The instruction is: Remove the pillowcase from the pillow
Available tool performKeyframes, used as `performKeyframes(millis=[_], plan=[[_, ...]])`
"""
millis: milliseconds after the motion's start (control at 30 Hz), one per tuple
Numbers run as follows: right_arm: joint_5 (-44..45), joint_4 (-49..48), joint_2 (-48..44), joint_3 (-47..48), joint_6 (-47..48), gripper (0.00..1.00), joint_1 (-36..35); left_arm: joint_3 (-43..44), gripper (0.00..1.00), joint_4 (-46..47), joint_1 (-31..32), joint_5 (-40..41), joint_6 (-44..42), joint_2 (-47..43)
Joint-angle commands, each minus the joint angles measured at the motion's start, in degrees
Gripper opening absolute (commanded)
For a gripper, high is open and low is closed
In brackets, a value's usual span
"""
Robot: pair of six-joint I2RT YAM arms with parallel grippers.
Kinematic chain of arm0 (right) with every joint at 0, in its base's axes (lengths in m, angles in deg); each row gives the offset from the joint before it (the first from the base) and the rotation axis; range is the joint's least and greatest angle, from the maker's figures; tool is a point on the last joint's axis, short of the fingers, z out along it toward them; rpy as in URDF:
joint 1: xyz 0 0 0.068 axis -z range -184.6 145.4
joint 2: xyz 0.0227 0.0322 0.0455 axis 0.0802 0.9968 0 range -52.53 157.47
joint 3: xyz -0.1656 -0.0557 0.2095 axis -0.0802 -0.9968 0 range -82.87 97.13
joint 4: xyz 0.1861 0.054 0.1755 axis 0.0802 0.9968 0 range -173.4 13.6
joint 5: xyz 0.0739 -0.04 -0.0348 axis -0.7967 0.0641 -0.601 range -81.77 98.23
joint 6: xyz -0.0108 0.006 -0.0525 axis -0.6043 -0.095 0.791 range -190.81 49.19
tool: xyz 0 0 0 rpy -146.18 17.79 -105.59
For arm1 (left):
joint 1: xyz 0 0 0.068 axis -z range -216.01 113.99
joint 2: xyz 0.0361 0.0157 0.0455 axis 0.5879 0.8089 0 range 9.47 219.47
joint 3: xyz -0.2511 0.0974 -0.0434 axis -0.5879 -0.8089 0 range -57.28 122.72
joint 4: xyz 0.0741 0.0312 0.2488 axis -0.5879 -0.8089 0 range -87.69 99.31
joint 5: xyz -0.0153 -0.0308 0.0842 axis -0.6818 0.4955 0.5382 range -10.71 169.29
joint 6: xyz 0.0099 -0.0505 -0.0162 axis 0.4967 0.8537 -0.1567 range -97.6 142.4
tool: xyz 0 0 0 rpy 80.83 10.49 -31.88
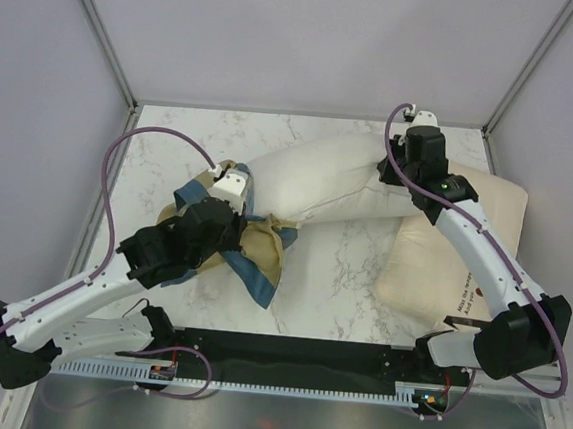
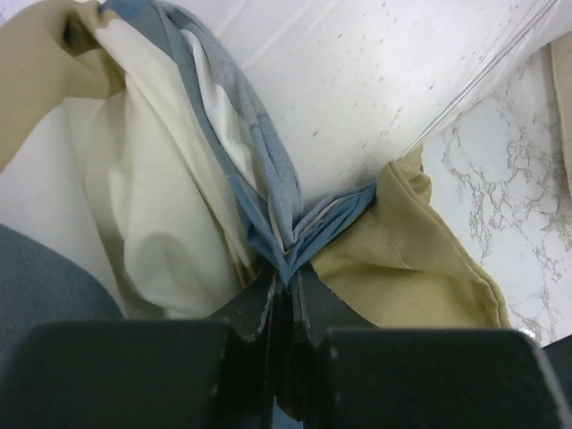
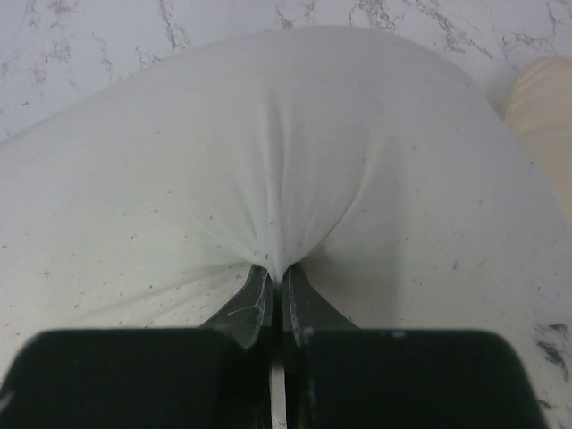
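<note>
The plump off-white pillow (image 1: 319,182) lies across the marble table, most of it bare. The blue, tan and cream pillowcase (image 1: 258,252) is bunched round its left end. My left gripper (image 1: 231,185) is shut on a gathered fold of the pillowcase (image 2: 268,179); the blue cloth is pinched between the jaws of the left gripper (image 2: 288,279). At the pillow's right end my right gripper (image 1: 389,171) is shut on a pinch of the pillow (image 3: 268,143), whose white cloth puckers into the right gripper (image 3: 276,275).
A flatter cream pillow (image 1: 459,255) with a small print lies at the right, under my right arm. Marble tabletop (image 1: 342,270) shows in front of the pillows. Grey walls and metal frame posts ring the table.
</note>
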Motion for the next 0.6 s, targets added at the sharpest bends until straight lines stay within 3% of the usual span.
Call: performKeyframes(millis=[0, 333, 567], plan=[[9.1, -6.8, 0.6, 5.3, 3.4, 0.00, 8.2, 2.5, 0.02, -13.4, -1.4, 8.0, 0.2, -6.0], [3.5, -8.5, 6.2, 8.6, 3.7, 0.00, 9.9, 3.0, 0.02, -15.1, -1.4, 3.4, 1.2, -6.5], [-1.2, -6.1, 17.9, 24.5, 2.7, 0.00, 9.8, 1.7, 0.02, 2.4, -1.3, -13.2, 0.3, 6.1]])
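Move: My left hand already grips the case's blue hem. The end of the pillow still in the case lies some 9 cm ahead, 6 cm right and 7 cm below; the bunched case lies about 9 cm left, 5 cm ahead and 12 cm down. My right hand holds the bare pillow, with that cased end about 26 cm left, 8 cm back and 9 cm below, and the second pillow roughly 15 cm right, 8 cm back and 18 cm down. I keep both grips shut and haul the pillow forward with my right hand, about 7 cm, slowly at first with a slight drift right, then quickening, away from the case. My left hand keeps the hem pinched, easing 2 cm or so left, back and up, then swinging back right and down by some 3 cm while its fingers tip down slightly. ##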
